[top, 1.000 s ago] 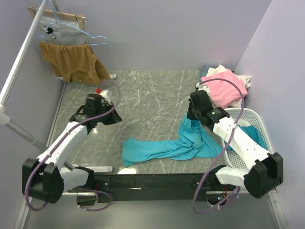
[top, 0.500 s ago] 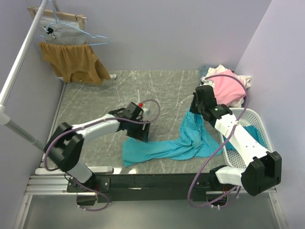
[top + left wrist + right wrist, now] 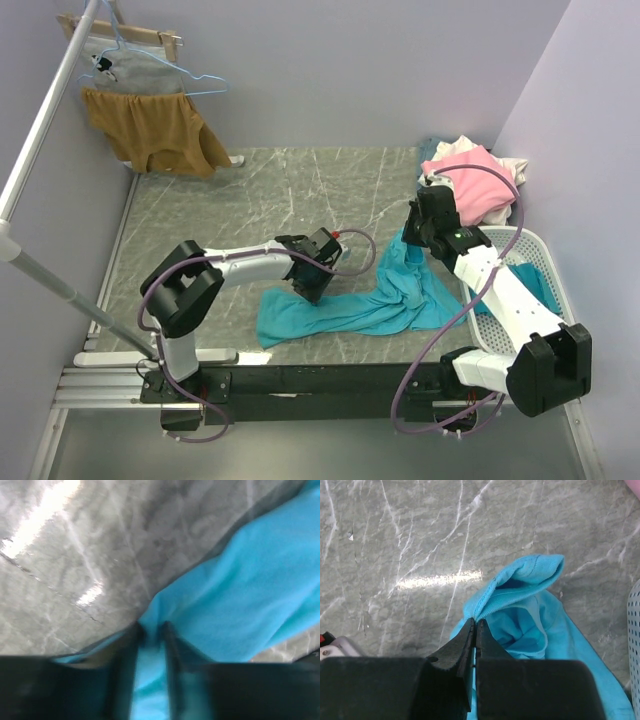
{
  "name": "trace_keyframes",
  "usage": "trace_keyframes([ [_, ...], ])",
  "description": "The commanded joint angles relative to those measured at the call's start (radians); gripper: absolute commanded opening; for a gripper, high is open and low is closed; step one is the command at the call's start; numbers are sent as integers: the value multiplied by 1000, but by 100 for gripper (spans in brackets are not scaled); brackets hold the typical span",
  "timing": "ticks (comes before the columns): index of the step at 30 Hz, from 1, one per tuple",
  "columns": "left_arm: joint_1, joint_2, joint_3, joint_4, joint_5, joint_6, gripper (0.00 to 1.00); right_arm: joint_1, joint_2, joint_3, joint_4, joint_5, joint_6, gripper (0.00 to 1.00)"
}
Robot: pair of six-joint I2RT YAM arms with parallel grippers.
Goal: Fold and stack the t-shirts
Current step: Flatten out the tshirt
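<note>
A turquoise t-shirt (image 3: 350, 310) lies crumpled across the front of the marble table (image 3: 260, 200). My left gripper (image 3: 312, 285) is down at its upper left edge. In the left wrist view the blurred fingers (image 3: 151, 627) stand a narrow gap apart with the shirt's edge (image 3: 240, 590) between them. My right gripper (image 3: 412, 240) is shut on the ribbed hem of the same shirt (image 3: 530, 615) and holds that end lifted; its jaws (image 3: 476, 622) are pressed together on the cloth. A pink t-shirt (image 3: 470, 185) tops a pile at the back right.
A white mesh basket (image 3: 520, 250) stands at the right edge with teal cloth (image 3: 535, 280) inside. A mustard-brown garment (image 3: 150, 130) and a grey one (image 3: 130, 65) hang on hangers at the back left, beside a slanted metal pole (image 3: 40, 130).
My left arm swung from the table's left side to the right and down onto the shirt's left edge, opening and then narrowing its jaws. The right gripper moved its end slightly to the right.
</note>
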Motion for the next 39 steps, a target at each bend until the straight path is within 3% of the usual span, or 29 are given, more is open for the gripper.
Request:
trace_keyframes([
  [1,-24,53,21,-33,-85,33,1,-14,-36,-9,38,-23,-13,0],
  [7,-8,-78,33,-14,-207,-27,1,-25,-81,-2,12,-16,-16,0],
  [10,86,-245,30,1,-257,-84,1,-34,-105,-12,-5,35,-10,0],
  [15,334,-476,-50,78,-307,-153,1,-69,-38,-7,-1,60,2,0],
  [19,390,-468,-97,102,-392,-200,1,-80,116,37,34,46,42,0],
  [20,397,-459,-105,107,-430,-217,1,-80,143,51,70,53,60,7],
  [22,400,-439,-140,154,-445,-248,1,-86,222,65,116,99,77,11],
  [23,410,-432,-151,176,-451,-256,1,-87,253,86,152,115,94,28],
  [24,414,-416,-159,200,-461,-262,1,-95,288,114,144,113,99,38],
  [27,423,-380,-156,220,-447,-256,1,-98,376,174,136,97,91,50],
  [39,425,-286,-119,236,-407,-234,1,-72,252,-42,180,-154,91,53],
])
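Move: My left fingers are part-way closed around the far edge of the teal t-shirt's flat strip, right at the pads; the strip's left end lies some 14 cm to the left and 6 cm nearer my base. My right hand still pinches the t-shirt's raised edge, with the bunched part about 10 cm back and 13 cm below. From this hand the pink stack sits roughly 22 cm right and 18 cm ahead, the basket about 33 cm right and 10 cm back. I shut my left fingers on the strip's edge, then swing it up about 18 cm while carrying it forward and left, and lower it some 10 cm, finishing roughly 15 cm farther out and 16 cm left, the wrist turned about 45 degrees counter-clockwise. My right hand first edges right, then drops and reaches forward towards the table, opening about halfway to let go of the raised edge before easing back and left. ##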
